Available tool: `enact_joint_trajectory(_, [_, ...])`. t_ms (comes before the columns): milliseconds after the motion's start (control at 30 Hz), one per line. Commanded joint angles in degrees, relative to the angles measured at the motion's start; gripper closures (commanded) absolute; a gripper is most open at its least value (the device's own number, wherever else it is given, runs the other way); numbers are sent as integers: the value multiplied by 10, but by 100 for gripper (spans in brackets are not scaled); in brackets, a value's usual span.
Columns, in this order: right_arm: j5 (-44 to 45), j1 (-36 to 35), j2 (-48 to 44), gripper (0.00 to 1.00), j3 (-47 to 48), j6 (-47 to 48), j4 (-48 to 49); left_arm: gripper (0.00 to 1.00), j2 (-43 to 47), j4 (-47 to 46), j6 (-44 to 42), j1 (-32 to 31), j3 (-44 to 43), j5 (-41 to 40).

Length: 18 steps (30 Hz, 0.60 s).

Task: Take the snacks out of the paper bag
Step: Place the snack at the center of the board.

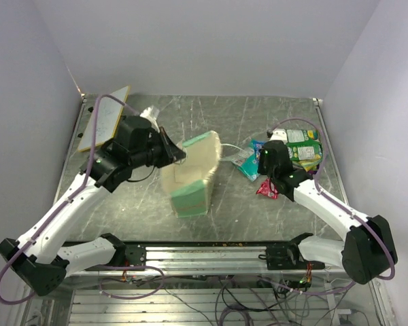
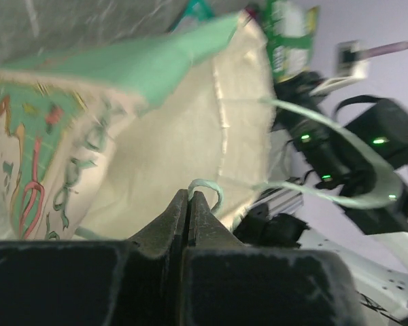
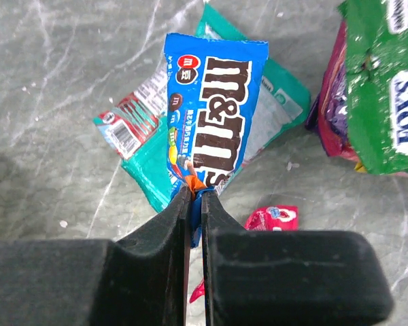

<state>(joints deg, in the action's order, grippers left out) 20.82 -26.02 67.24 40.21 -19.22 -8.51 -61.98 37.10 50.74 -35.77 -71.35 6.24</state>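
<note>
The mint-green and cream paper bag (image 1: 190, 178) hangs blurred and tilted left of the table's middle. My left gripper (image 1: 180, 155) is at its top edge, shut on the bag's string handle (image 2: 205, 185); the cream bag wall (image 2: 177, 129) fills the left wrist view. The snacks lie on the table to the right. My right gripper (image 3: 196, 195) is shut on the lower edge of a blue packet (image 3: 214, 102), which lies over a teal packet (image 3: 146, 163). A small red packet (image 3: 272, 219), a green packet (image 3: 384, 88) and a purple-pink one (image 3: 330, 115) lie beside it.
A flat white board (image 1: 105, 119) leans at the back left. The green packet (image 1: 304, 151) is close to the right wall. The right arm (image 2: 367, 149) shows beyond the bag's handles.
</note>
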Motion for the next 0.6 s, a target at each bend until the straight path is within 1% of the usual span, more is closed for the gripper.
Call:
enact_joint_trajectory(0, [-38,9,23,100,-19,-12,14,93,29,1,25,7,46,-15])
enact_joint_trajectory(200, [-30,12,50,100,-30,-13,26,93,50,43,28,7,34,-35])
enact_joint_trajectory(267, [-34,13,54,100,-31,-20,21,89,46,51,25,8,18,-36])
enact_joint_trajectory(300, [-40,13,55,100,-33,-26,19,85,44,54,24,8,10,-36])
enact_joint_trajectory(367, [-58,13,51,100,-34,-32,15,74,38,61,20,8,-6,-36])
enact_joint_trajectory(433, [-64,13,45,97,-33,-39,4,65,36,69,17,7,-23,-39])
enact_joint_trajectory(533, [-59,13,26,93,-33,-56,-23,55,39,88,8,8,-46,-55])
enact_joint_trajectory(567, [-56,13,18,92,-34,-65,-32,48,39,98,5,8,-53,-61])
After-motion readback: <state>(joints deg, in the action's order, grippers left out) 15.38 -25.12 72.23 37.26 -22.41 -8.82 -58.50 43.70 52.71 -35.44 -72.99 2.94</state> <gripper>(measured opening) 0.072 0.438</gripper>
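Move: In the right fingers the M&M's bag hangs over the teal pouch, whose middle is about 8 cm ahead of that hand, 1 cm left and 8 cm below. The red packet lies some 2 cm back and 3 cm right, the green snack stack about 12 cm ahead and 14 cm right, both at table level. The left hand holds the paper bag's handle; the bag's middle is roughly 4 cm ahead, 4 cm right and 14 cm below. Lowering the still-pinched M&M's bag about 5 cm towards the near part of the teal pouch, the right hand eases back a little, tips down some 10 degrees, and keeps its grip. The left hand sinks about 4 cm with the paper bag, then rises some 5 cm while shifting a little left and back, opening its fingers nearly halfway around the handle. ##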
